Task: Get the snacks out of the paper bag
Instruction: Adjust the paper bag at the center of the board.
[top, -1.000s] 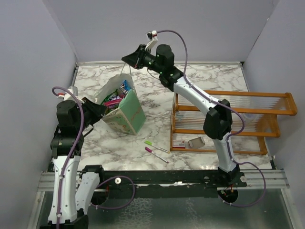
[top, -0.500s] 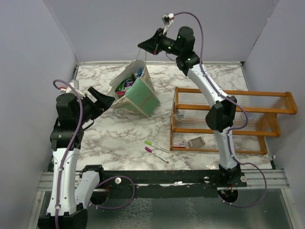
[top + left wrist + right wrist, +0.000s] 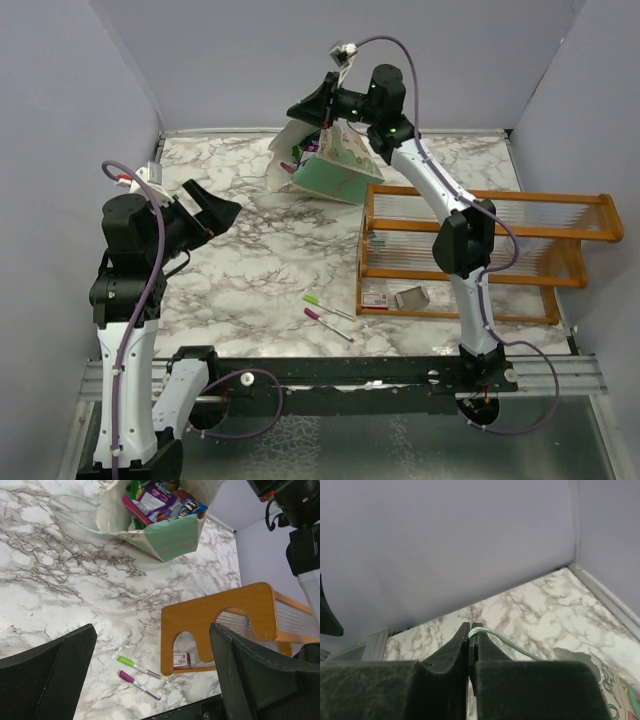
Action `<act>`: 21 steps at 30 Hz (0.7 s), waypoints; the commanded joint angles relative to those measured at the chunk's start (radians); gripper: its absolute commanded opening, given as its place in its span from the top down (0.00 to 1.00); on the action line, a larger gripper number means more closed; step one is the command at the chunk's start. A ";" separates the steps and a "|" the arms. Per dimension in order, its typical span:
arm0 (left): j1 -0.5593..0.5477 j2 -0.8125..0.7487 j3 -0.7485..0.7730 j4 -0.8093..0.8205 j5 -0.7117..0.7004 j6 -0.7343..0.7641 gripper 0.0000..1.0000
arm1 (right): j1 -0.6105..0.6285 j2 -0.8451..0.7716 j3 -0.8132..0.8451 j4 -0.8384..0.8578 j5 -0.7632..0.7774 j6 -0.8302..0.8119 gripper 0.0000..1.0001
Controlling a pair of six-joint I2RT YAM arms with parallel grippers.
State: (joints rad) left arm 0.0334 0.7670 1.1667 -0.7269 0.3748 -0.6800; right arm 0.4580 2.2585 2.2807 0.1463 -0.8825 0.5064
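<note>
The paper bag [image 3: 340, 172] hangs tilted at the back of the table, its mouth facing left. My right gripper [image 3: 303, 106] is above it, shut on the bag's thin string handle [image 3: 506, 641], which loops out between the pressed fingertips. The snacks [image 3: 159, 499] are still inside the bag: purple, blue and green packets crowd its mouth [image 3: 300, 156]. My left gripper [image 3: 214, 210] stands wide open, well to the left and nearer than the bag, with nothing between its fingers [image 3: 60, 672]. The bag [image 3: 172, 539] is far ahead of it in the left wrist view.
An orange wooden rack [image 3: 480, 250] stands at the right, with a small box [image 3: 411, 297] under it. A green and a pink pen [image 3: 328, 314] lie on the marble to the left of the rack. Grey walls close the back and sides.
My left gripper has opened, let go of the bag and pulled back. The right gripper has carried the bag by its handle up and to the right, tipping it over.
</note>
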 commanded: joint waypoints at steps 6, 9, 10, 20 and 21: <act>-0.126 0.040 0.013 -0.021 -0.006 0.154 0.01 | 0.157 -0.180 -0.167 0.031 -0.109 0.031 0.99; -0.131 0.046 -0.023 0.018 0.032 0.165 0.01 | 0.157 -0.233 -0.245 0.007 -0.085 0.035 0.99; -0.131 0.041 -0.045 0.044 0.053 0.163 0.01 | 0.157 -0.240 -0.252 -0.013 -0.076 0.037 0.99; -0.131 0.009 -0.242 0.259 0.107 0.055 0.02 | 0.058 -0.250 -0.271 0.010 -0.075 0.250 0.99; -0.132 0.017 -0.246 0.276 0.122 0.054 0.03 | 0.053 -0.245 -0.267 0.010 -0.086 0.257 0.99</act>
State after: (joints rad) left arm -0.0940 0.7803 0.9264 -0.5648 0.4469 -0.6048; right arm 0.5510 2.0735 2.0098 0.0849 -0.9413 0.6479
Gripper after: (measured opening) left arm 0.981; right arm 0.020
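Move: From the right hand, whose shut fingers already hold one bag handle, the open marble at the board's centre lies about 10 cm back, 7 cm to the right and 36 cm below. The paper bag's middle is some 4 cm ahead, 7 cm right and 20 cm down; the rack's middle is 19 cm back, 40 cm right and 32 cm down. From the open left hand, the paper bag is roughly 26 cm ahead, 20 cm right and 18 cm below. Swinging the paper bag by its handle, the right hand sweeps about 11 cm back towards the board's centre, first bearing left and sinking slightly, then easing right and a little forward, tipping about 15 degrees; its shut fingers keep the handle. Meanwhile the left hand, wide open and touching nothing, goes about 4 cm right towards the bag, sinks some 7 cm and turns clockwise. ##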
